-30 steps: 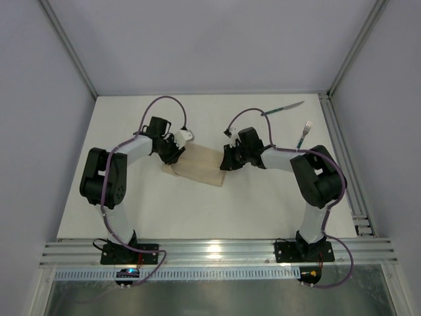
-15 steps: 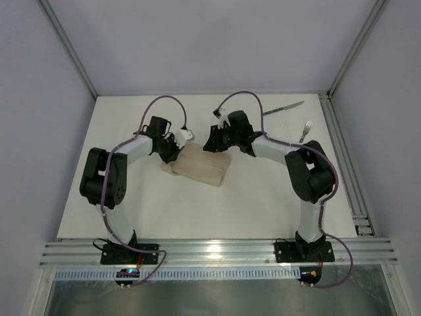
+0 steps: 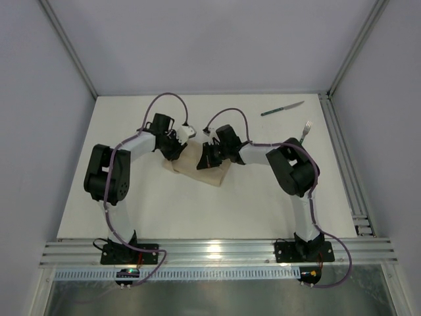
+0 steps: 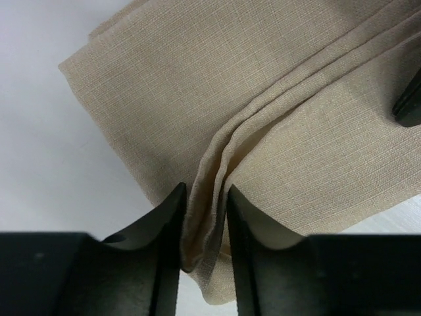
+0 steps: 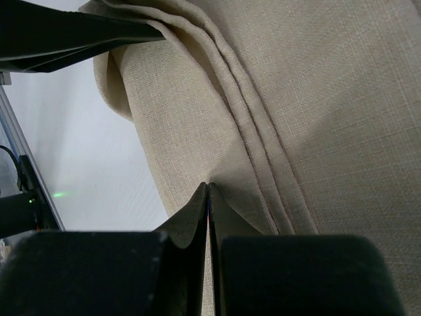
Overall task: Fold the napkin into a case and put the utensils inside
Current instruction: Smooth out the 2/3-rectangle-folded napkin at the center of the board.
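Observation:
The beige napkin (image 3: pixel 209 171) lies folded into a thick oblong in the middle of the table. My left gripper (image 3: pixel 179 153) is at its left end. In the left wrist view the jaws (image 4: pixel 204 191) are slightly open around the bunched fold edges of the napkin (image 4: pixel 197 79). My right gripper (image 3: pixel 205 160) hangs over the cloth's middle. It is shut with nothing between its fingers, and its tips (image 5: pixel 208 187) rest on the napkin (image 5: pixel 329 99) beside the layered fold lines. The knife (image 3: pixel 281 108) and the fork (image 3: pixel 305 131) lie far right, apart from the cloth.
An aluminium rail (image 3: pixel 342 164) runs along the table's right edge, close to the fork. The frame posts and grey walls close in the back and sides. The left gripper's fingers (image 5: pixel 66 36) show dark at the top left of the right wrist view.
My right gripper has swung left from the napkin's right end to its middle and has closed. The left gripper has stayed at the left end of the cloth.

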`<state>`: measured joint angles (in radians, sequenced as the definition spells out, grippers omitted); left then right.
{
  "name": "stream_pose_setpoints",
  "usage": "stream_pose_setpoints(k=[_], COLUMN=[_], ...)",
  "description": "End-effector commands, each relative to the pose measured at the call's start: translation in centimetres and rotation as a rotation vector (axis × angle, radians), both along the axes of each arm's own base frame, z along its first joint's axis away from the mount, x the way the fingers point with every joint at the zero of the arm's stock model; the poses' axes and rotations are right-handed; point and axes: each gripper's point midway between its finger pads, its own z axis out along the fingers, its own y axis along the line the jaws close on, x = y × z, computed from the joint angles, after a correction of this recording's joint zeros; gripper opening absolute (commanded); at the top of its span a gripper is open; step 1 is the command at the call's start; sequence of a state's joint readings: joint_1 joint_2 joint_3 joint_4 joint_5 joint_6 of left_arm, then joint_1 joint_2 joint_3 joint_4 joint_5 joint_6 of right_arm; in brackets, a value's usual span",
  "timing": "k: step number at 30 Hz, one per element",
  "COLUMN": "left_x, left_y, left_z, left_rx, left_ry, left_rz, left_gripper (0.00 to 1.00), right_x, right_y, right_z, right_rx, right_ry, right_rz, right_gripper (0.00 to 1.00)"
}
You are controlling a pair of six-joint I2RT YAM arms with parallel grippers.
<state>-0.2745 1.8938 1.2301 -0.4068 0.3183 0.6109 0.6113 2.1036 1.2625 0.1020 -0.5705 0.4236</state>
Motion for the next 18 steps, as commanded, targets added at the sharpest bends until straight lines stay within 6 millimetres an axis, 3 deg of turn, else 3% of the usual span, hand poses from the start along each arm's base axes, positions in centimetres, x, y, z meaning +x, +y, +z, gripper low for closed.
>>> stream_pose_setpoints(k=[1,3,8,10,15,18], left_x=[1.6,1.5,1.8,1.6,-0.7,-1.1], left_y=[-0.7,-1.2,-1.5,-1.1,0.7,1.5], left_z=[1.8,3.4,7.2,7.5,5.0,3.6], left_rx=[-0.044,-0.080,-0.120,-0.111,0.007,0.076], left_ry=[-0.044,-0.054,-0.079,-0.079,-0.023,-0.057], left_rz=[0.041,0.047,0.065,0.075,0.002,-0.034], left_gripper=[0.36,0.44,0.55,0.57,0.53,0.53], right_x=[0.5,0.4,0.3,0.2,0.3,0.3], right_y=[-0.9,-1.8,-2.9,-2.8,-2.7,-2.6], right_z=[-1.3,-2.3,-2.7,-2.5,-2.4,-2.3], right_rx=[-0.014,-0.038,-0.064,-0.053,-0.052,-0.048], right_ry=[0.041,0.073,0.084,0.090,0.079,0.077], right_rz=[-0.046,-0.072,-0.083,-0.069,-0.068,-0.064], right_gripper=[0.04,0.04,0.04,0.04,0.04,0.04])
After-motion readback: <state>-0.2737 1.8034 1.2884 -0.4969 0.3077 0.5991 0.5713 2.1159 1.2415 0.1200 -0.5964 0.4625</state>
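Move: The raised fold at the napkin's left end stands right between the left fingers, its middle about 1 cm below the hand point. From there the napkin's middle is some 10 cm to the right and 2 cm nearer, and the small loose flap about 3 cm nearer and 1 cm left. From the right hand, the napkin's middle lies roughly 4 cm left, 1 cm ahead and 2 cm down, and the raised fold some 13 cm left and 3 cm ahead. Left fingers spread, rising about 5 cm off the fold; shut right fingers slide slightly right along the napkin. ##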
